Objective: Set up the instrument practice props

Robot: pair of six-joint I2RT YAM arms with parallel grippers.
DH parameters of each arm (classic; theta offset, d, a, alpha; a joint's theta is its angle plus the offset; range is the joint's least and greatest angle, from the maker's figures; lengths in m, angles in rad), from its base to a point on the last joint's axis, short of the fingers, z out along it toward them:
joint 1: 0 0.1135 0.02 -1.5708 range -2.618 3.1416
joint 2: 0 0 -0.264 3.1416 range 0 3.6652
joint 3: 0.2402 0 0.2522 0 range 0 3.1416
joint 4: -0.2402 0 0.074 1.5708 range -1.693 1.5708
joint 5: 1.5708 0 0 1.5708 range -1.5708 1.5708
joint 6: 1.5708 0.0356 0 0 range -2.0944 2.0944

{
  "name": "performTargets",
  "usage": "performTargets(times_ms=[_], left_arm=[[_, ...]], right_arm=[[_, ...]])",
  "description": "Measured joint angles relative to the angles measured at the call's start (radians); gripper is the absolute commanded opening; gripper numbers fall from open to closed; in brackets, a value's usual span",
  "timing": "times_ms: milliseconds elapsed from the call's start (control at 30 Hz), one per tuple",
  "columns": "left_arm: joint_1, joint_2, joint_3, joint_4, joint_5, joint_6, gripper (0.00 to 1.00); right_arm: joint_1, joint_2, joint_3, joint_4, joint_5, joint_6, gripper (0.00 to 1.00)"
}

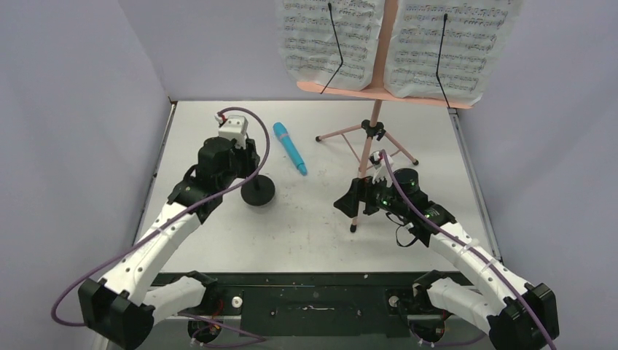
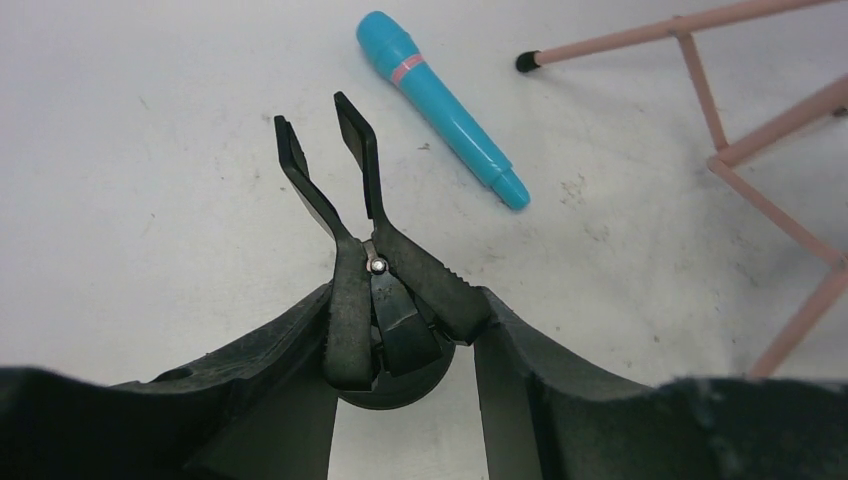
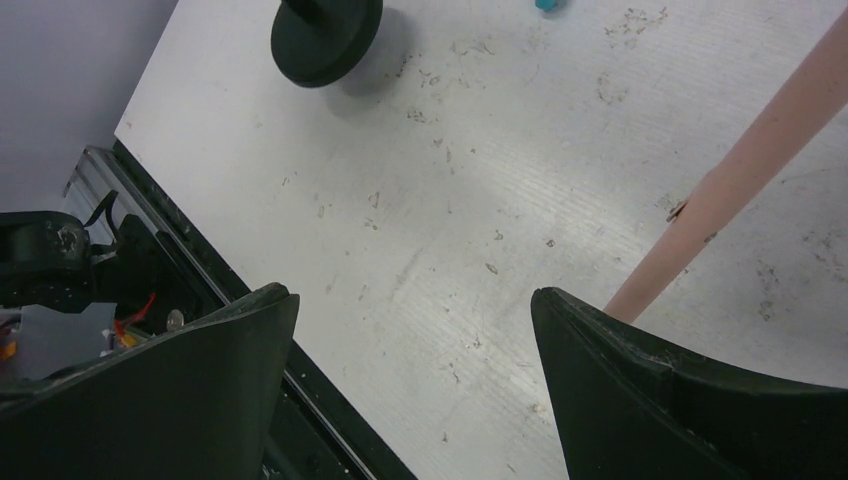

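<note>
A small black mic stand (image 1: 258, 194) hangs with its round base off the table, left of centre. My left gripper (image 1: 244, 166) is shut on its spring clip (image 2: 352, 150), whose two prongs stand apart in a V. The blue microphone (image 1: 290, 148) lies flat on the table just beyond, also visible in the left wrist view (image 2: 440, 105). The pink music stand (image 1: 369, 149) stands at the back right on tripod legs and carries two white sheet-music pages (image 1: 331, 36). My right gripper (image 1: 355, 201) is open and empty beside the stand's front leg (image 3: 740, 170), which runs past its right finger.
The table's dark front rail (image 1: 313, 292) carries both arm bases. Grey walls close in the left, right and back sides. The tripod legs (image 2: 770, 200) spread over the back right of the table. The mic stand's base (image 3: 325, 35) shows at the top of the right wrist view.
</note>
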Motion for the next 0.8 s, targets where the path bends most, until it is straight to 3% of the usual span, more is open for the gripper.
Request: performTargets(times_ms=[400, 800], left_arm=[[-0.018, -0.372, -0.214, -0.011, 0.364, 0.209, 0.29], [-0.019, -0.393, -0.323, 0.031, 0.588, 0.321, 0.27]], right_arm=[[0.04, 0.108, 0.037, 0.063, -0.004, 0.0, 0.9], [0.107, 0.254, 0.115, 0.102, 0.013, 0.0, 0.9]])
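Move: Gripped by its neck in the left hand, the mic stand is being taken to the open right gripper, about 12 cm back, 27 cm to the right and 7 cm lower. The blue microphone lies on the table some 18 cm ahead of the left hand, 7 cm to its right and 24 cm below. From the right hand the mic stand is about 27 cm left and 11 cm ahead, roughly level; the music stand's front foot is 3 cm right, 1 cm back, 17 cm below. Drawing the mic stand back about 11 cm and some 5 cm rightward, the left hand keeps its grip on the neck while turning about 40 degrees clockwise; it rises slightly, then sinks, slowing in the second half. The right hand, still wide open and empty, eases about 5 cm left and slightly forward towards the stand. ##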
